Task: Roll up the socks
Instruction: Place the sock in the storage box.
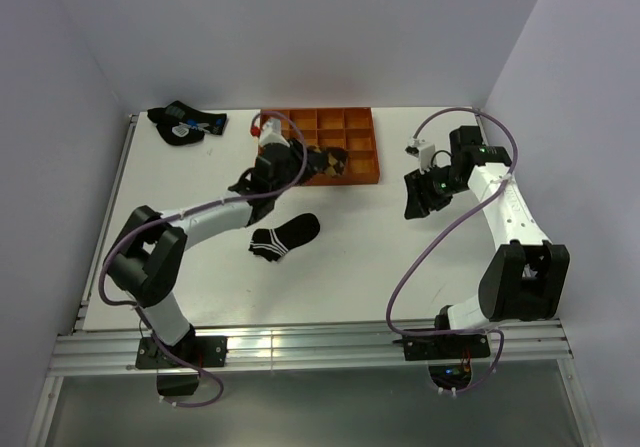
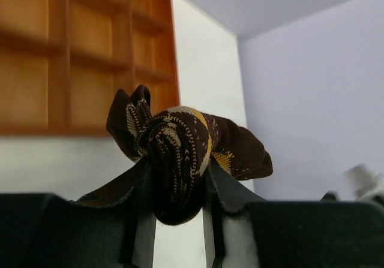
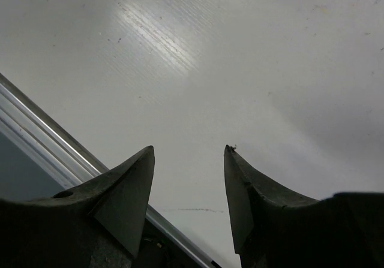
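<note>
My left gripper [image 2: 178, 178] is shut on the rolled brown-and-black argyle sock [image 2: 186, 145] and holds it up by the front of the orange tray; in the top view the sock [image 1: 326, 162] sits at the tray's front edge beside the gripper [image 1: 300, 163]. The short black ankle sock with white stripes [image 1: 285, 237] lies flat on the table, nearer me than the left gripper. My right gripper [image 1: 418, 199] is open and empty over bare table on the right; its fingers [image 3: 135, 178] frame only white surface.
An orange compartment tray [image 1: 355, 132] stands at the back middle and fills the upper left of the left wrist view [image 2: 90, 52]. A dark sock bundle with blue and white marks [image 1: 185, 123] lies at the back left corner. Walls close in the table on three sides.
</note>
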### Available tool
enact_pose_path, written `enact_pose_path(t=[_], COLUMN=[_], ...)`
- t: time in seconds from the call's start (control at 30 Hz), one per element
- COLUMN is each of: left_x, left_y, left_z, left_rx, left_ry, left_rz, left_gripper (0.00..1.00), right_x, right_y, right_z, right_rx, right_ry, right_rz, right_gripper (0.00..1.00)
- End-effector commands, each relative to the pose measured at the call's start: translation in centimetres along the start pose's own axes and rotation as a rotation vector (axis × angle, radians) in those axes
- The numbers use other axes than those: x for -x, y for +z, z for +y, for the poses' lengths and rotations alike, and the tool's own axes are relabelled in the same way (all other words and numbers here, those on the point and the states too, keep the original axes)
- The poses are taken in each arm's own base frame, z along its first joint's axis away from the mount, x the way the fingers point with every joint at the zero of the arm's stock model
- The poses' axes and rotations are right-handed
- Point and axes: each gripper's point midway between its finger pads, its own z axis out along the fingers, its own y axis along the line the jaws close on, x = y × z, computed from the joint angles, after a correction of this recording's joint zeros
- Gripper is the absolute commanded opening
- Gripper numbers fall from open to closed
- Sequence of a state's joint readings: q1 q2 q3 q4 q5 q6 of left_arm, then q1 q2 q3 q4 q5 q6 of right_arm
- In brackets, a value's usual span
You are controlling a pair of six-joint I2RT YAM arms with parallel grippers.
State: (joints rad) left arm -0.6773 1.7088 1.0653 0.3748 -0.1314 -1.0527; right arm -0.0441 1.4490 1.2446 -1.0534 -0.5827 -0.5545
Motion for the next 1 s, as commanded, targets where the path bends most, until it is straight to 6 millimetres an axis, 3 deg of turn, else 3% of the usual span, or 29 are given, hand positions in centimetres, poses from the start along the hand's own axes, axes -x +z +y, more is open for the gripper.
enact_pose_path(t=[0.0, 0.07, 0.1, 0.17, 0.27, 0.37, 0.5, 0.7, 0.97], left_x=[5.7, 7.6, 9.4, 10.7, 12.8, 16.3, 19.2, 22.1, 23.2], left_y=[1.2, 2.0, 3.2, 4.3, 7.2, 8.7, 10.5, 14.0, 17.3], left_z=[-3.5, -3.7, -3.5, -3.2, -1.3, -0.8, 0.8, 5.6, 10.2], left_rx=[-0.11, -0.123, -0.121, -0.135, -0.135, -0.181, -0.233, -0.185, -0.137], left_ry=[0.08, 0.091, 0.101, 0.104, 0.114, 0.143, 0.159, 0.148, 0.093], left_rz=[-0.059, -0.083, -0.114, -0.123, -0.154, -0.231, -0.295, -0.325, -0.308], left_gripper=[0.0, 0.0, 0.0, 0.0, 0.0, 0.0, 0.0, 0.0, 0.0], right_x=[1.7, 1.8, 1.8, 1.8, 1.7, 1.8, 1.7, 1.3, 0.8], right_y=[-1.4, -1.5, -1.6, -1.6, -1.3, -1.3, -1.4, -1.4, -1.1], right_z=[-1.0, -1.6, -1.9, -2.4, -3.0, -3.6, -4.0, -4.7, -5.1], right_rx=[-0.072, -0.1, -0.114, -0.141, -0.148, -0.167, -0.19, -0.237, -0.254], right_ry=[-0.036, -0.042, -0.045, -0.055, -0.064, -0.071, -0.091, -0.121, -0.14], right_rz=[-0.058, -0.06, -0.062, -0.062, -0.054, -0.055, -0.056, -0.061, -0.059], right_gripper=[0.57, 0.57, 0.57, 0.57, 0.57, 0.56, 0.56, 0.56, 0.55])
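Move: The left hand, already gripping the rolled argyle sock, has the storage box's middle some 17 cm ahead, straight in line, and about 16 cm lower; the box's far-left compartment is roughly 25 cm ahead and 14 cm left. The striped sock lies about 12 cm back and 9 cm left of this hand, the black bundle some 26 cm ahead and 45 cm left. From the empty right hand the box's middle is about 29 cm ahead, 27 cm left and 13 cm lower. Keeping the argyle sock pinched, the left hand sweeps about 27 cm forward and 13 cm left over the storage box towards its far-left compartment, rising some 6 cm at first and then sinking about 10 cm, while the fingers tip up about 15 degrees and swing slightly counter-clockwise. The empty right hand drifts a few centimetres right and forward, tilting a little. ##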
